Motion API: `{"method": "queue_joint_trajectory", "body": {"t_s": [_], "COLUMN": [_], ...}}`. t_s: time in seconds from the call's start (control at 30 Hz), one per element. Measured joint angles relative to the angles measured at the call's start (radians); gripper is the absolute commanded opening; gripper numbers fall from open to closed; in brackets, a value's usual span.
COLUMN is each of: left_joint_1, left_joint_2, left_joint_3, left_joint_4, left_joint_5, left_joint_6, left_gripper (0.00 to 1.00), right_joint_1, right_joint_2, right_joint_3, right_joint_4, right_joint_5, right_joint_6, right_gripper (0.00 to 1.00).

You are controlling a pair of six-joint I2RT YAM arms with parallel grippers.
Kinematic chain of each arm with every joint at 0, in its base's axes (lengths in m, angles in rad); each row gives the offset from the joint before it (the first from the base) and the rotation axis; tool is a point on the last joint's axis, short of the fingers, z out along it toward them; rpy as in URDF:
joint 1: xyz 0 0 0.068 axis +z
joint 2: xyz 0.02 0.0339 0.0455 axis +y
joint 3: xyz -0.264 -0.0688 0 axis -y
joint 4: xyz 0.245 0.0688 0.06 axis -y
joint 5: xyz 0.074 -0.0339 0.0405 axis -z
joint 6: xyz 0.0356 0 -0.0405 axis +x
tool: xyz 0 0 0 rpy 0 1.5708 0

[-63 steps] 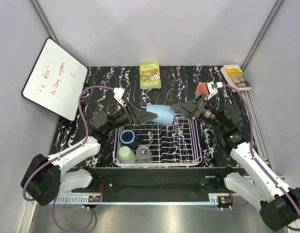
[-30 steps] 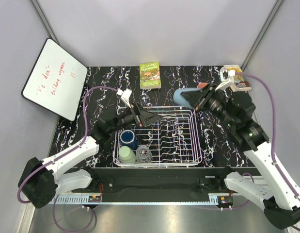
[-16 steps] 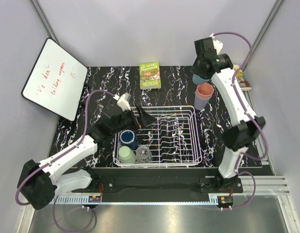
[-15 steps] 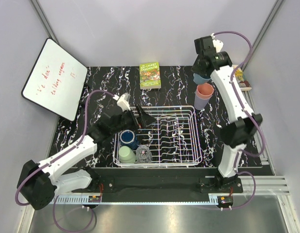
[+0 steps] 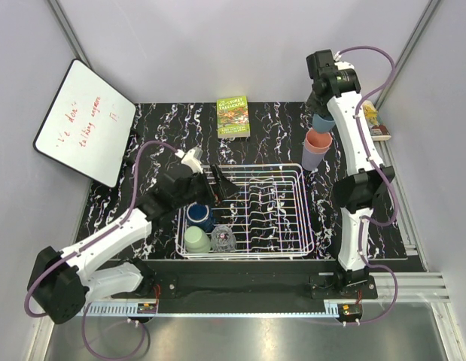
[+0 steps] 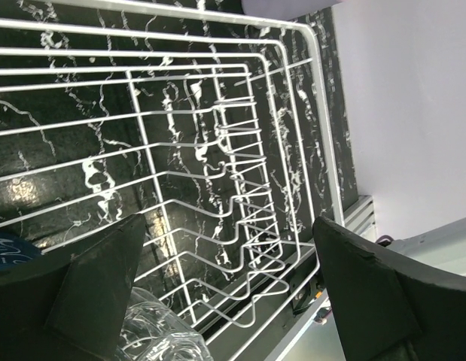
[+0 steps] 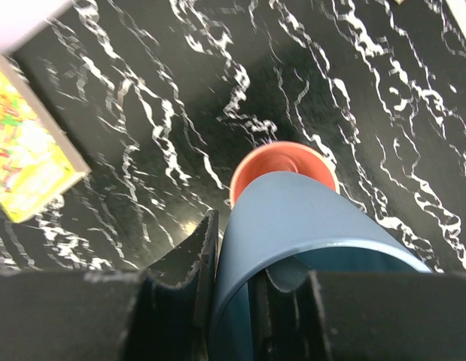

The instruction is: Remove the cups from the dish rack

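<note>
The white wire dish rack [image 5: 251, 212] sits mid-table. At its left end stand a dark blue cup [image 5: 199, 213], a pale green cup [image 5: 196, 240] and a clear glass [image 5: 223, 239]. My left gripper [image 5: 220, 183] hangs open and empty over the rack; its wrist view shows the rack's tines [image 6: 244, 188], the glass [image 6: 153, 335] and the dark blue cup's edge [image 6: 7, 248]. My right gripper [image 5: 323, 111] is shut on the light blue cup [image 5: 323, 122], one finger inside its rim [image 7: 289, 274]. It holds the cup [image 7: 308, 226] just above the salmon pink cup [image 7: 272, 162], which is stacked on the lavender cup [image 5: 314, 160].
A green book [image 5: 233, 116] lies at the back centre. A whiteboard [image 5: 86, 120] leans at the back left. Another book [image 5: 374, 124] lies at the back right by the wall and shows in the right wrist view [image 7: 25, 150]. The enclosure walls are close on both sides.
My right arm has carried the light blue cup from above the rack to the back right and over the pink stack. My left gripper let go of it and drew back over the rack.
</note>
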Motion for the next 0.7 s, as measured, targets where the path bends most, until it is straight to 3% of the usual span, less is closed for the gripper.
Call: {"method": "queue_joint_trajectory", "body": {"t_s": [0.6, 0.7], "left_joint_1": [0.0, 0.0], "left_joint_2": [0.032, 0.033], "left_joint_3": [0.0, 0.0], "left_joint_4": [-0.014, -0.014], "left_joint_5": [0.001, 0.001], "left_joint_6": [0.0, 0.0], "left_gripper": [0.97, 0.97], "right_joint_1": [0.0, 0.0], "right_joint_2": [0.033, 0.038], "right_joint_3": [-0.153, -0.19], "right_joint_4": [0.028, 0.045], "right_joint_5": [-0.013, -0.016], "right_joint_6": [-0.001, -0.001], "right_gripper": [0.0, 0.07]}}
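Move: Beneath the right hand, which already holds the blue cup, stands the orange cup, nested in the purple cup: its middle is about 18 cm down, 3 cm ahead and 1 cm to the right. The purple cup sits at the same spot, some 21 cm down. The dish rack's middle lies roughly 17 cm back and 24 cm left, the right-hand books 23 cm ahead and 23 cm right. From the empty left hand, the orange cup is about 23 cm ahead, 32 cm right and 10 cm lower. Lowering the blue cup almost straight down, base first, the right hand sinks some 7 cm towards the orange cup's open mouth, slowing midway and then picking up again. Its fingers tip about 10 degrees further downward as it goes and keep their pinch on the blue cup's wall near the rim. ##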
